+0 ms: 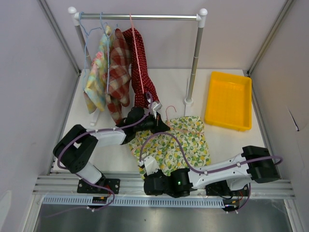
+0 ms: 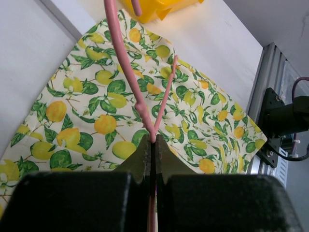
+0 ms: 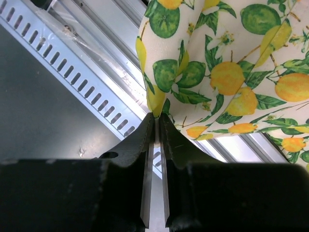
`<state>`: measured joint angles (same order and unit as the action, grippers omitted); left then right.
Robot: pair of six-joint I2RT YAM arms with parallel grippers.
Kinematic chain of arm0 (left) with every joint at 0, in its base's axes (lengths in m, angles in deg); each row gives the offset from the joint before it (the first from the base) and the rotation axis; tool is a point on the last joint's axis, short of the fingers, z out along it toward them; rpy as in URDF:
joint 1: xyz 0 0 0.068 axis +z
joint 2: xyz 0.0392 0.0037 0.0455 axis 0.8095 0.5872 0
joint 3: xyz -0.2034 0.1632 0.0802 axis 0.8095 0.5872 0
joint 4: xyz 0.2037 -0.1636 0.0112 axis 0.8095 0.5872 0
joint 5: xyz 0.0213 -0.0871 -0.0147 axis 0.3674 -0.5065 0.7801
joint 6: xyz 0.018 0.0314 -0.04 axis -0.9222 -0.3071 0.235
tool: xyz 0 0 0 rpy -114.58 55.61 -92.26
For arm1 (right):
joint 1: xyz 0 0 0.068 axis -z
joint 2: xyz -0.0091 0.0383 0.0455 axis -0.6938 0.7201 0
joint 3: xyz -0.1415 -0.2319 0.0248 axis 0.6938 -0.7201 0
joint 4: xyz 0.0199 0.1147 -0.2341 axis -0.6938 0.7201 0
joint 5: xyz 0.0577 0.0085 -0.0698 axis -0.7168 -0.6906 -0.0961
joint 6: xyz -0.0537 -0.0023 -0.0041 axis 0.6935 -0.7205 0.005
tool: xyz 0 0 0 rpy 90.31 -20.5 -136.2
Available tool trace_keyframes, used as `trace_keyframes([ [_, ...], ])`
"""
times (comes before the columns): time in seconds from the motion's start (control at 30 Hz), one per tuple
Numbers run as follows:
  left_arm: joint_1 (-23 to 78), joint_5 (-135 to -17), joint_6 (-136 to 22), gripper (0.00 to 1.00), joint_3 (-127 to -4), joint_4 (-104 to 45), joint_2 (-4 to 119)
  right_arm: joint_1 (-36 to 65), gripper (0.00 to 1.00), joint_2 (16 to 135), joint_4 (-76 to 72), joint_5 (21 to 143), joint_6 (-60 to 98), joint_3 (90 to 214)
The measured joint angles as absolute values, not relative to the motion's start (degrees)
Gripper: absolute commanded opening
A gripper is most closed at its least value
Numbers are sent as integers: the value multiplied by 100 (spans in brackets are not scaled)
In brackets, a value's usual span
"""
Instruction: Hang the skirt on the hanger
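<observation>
The skirt (image 1: pixel 178 142) is cream with a lemon and leaf print and lies spread on the table's near middle. It also shows in the left wrist view (image 2: pixel 96 116) and the right wrist view (image 3: pixel 227 72). A pink wire hanger (image 2: pixel 161 104) lies over the skirt, its hook (image 1: pixel 169 111) toward the rack. My left gripper (image 1: pixel 157 122) is shut on the hanger's wire at the skirt's far left edge; the left wrist view (image 2: pixel 154 141) shows the wire pinched between the fingertips. My right gripper (image 1: pixel 148 164) is shut on the skirt's near left corner, seen in the right wrist view (image 3: pixel 157 116), and holds it above the rail.
A clothes rack (image 1: pixel 140 16) at the back carries several hung garments on hangers, among them a red dotted one (image 1: pixel 140 72). Its right post (image 1: pixel 193 63) stands just behind the skirt. A yellow tray (image 1: pixel 229 100) sits at the right. A metal rail (image 1: pixel 72 183) runs along the near edge.
</observation>
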<state>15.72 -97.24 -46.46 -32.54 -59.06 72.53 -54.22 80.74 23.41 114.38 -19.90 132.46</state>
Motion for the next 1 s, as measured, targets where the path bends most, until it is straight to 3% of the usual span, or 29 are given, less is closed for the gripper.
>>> trace_keyframes([
  [0.17,1497,-9761,-4720,0,-3282,-5644,6910,-5317,18,8029,2236,11342,-1797,13248],
  [0.3,1449,-9681,-4766,0,-3282,-5495,6613,-5273,27,8061,2190,11285,-1692,13272],
  [0.43,1384,-9652,-4808,0,-3287,-5231,6250,-5275,55,8007,2236,11278,-1666,13270],
  [0.53,1259,-9563,-4860,0,-3307,-5008,5931,-5264,66,7703,2387,11320,-1653,13261],
  [0.77,1150,-9458,-4963,0,-3376,-4527,5526,-4991,72,6385,2695,11536,-1585,13268],
  [1.0,1139,-9359,-4970,0,-3390,-4116,5142,-4357,71,5318,3257,11687,-1526,13331],
])
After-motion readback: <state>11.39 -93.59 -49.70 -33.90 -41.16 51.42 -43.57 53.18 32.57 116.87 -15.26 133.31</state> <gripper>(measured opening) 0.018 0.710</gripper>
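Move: My left hand holds the pink hanger by its neck, with the lemon skirt's middle some 8 cm back, 1 cm right and 8 cm below. From that hand the rack post's foot is about 12 cm ahead and 9 right, the yellow bin 13 ahead and 26 right. My right fingertips are on the skirt's near left corner, directly at the hand; the skirt's middle lies about 12 cm ahead, 12 right and 5 lower. I raise the hanger with my left hand, about 8 cm up and 5 cm back, fingers still shut on its neck. My right hand first stays almost in place while I open it and let go of the skirt's corner; then it climbs quickly, some 13 cm, going forward and right over the skirt, wide open, its fingers tipping up roughly 15 degrees. ##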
